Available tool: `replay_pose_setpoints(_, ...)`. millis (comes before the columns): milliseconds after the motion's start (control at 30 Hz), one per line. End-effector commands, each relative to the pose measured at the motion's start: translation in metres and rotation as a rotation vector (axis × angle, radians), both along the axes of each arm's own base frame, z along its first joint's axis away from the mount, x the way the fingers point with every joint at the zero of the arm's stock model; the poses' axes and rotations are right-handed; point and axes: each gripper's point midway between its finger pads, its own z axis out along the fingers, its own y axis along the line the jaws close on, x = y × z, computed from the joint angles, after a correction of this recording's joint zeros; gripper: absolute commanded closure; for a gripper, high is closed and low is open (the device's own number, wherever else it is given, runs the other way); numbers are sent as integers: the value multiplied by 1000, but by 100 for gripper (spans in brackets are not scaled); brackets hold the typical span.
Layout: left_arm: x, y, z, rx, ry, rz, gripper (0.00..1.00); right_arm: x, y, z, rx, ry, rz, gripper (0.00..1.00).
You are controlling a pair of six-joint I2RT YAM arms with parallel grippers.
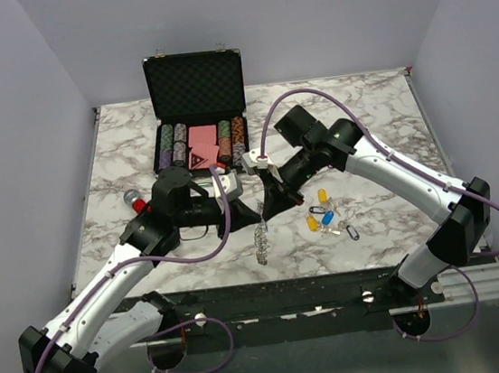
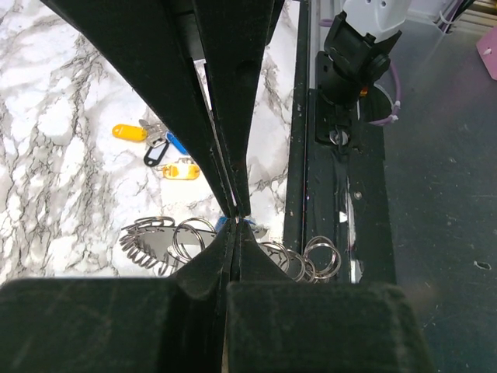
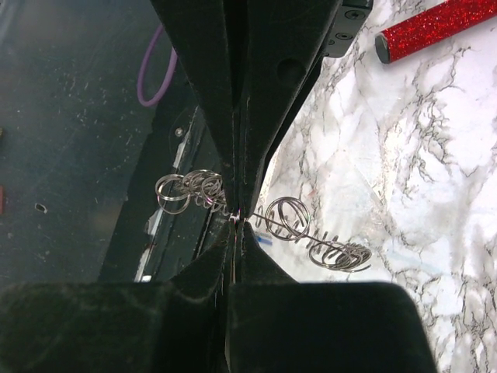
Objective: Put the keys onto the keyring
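Observation:
The keyring, a silvery wire strung with many small split rings, hangs well above the marble table, with both grippers pinching it at one spot. My left gripper is shut on the wire, and rings fan out to either side. My right gripper is shut on the same wire from the opposite side, tip to tip with the left one. In the right wrist view the keyring runs across the frame. The keys, with yellow, blue and black heads, lie loose on the marble to the right. A scrap of blue shows behind the tips.
An open black case of poker chips stands at the back of the marble table. A red glittery cylinder lies left of the left arm. The black front rail runs along the table's near edge.

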Motion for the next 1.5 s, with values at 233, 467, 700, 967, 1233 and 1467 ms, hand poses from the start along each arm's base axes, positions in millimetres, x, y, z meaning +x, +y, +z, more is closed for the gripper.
replay_pose_setpoints(233,1,10,13,-165,7,100,100,-2,7,15,38,37,-34,69)
replay_pose_setpoints(467,4,21,24,-375,5,205,100,-6,7,28,87,145,-55,57)
replay_pose_setpoints(700,0,29,36,-580,47,234,100,-5,14,28,101,212,-80,53)
replay_pose_setpoints(967,-3,38,36,-715,65,252,100,6,18,38,122,249,-133,53)
replay_pose_setpoints(1233,-1,44,40,-778,55,279,100,6,17,28,102,284,-146,54)
replay_pose_setpoints(1467,1,44,39,-775,59,286,100,8,21,29,104,296,-152,59)
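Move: Between the two shut grippers, whose tips meet, the keyring's middle is about 3 cm back and 5 cm below either hand. The blue-tagged key's tag is level with both hands fore and aft, some 2 cm beneath them. Down on the table, roughly 20 cm lower, the near yellow tag lies about 12 cm to the right and 3 cm ahead, the loose blue tag 16 cm right and 4 cm ahead, the far yellow tag 15 cm right and 10 cm ahead. Drawing leftward by about 4 cm, the still-shut left hand dips a couple of centimetres, then climbs to finish a little higher, rolling some 40 degrees so its fingers tip upward, and keeping its pinch at the keyring. The right fingers open to just under halfway and let go, while that hand follows about 3 cm up and left, edging slightly forward and turning roughly 20 degrees, its open fingers staying around the blue tag. ##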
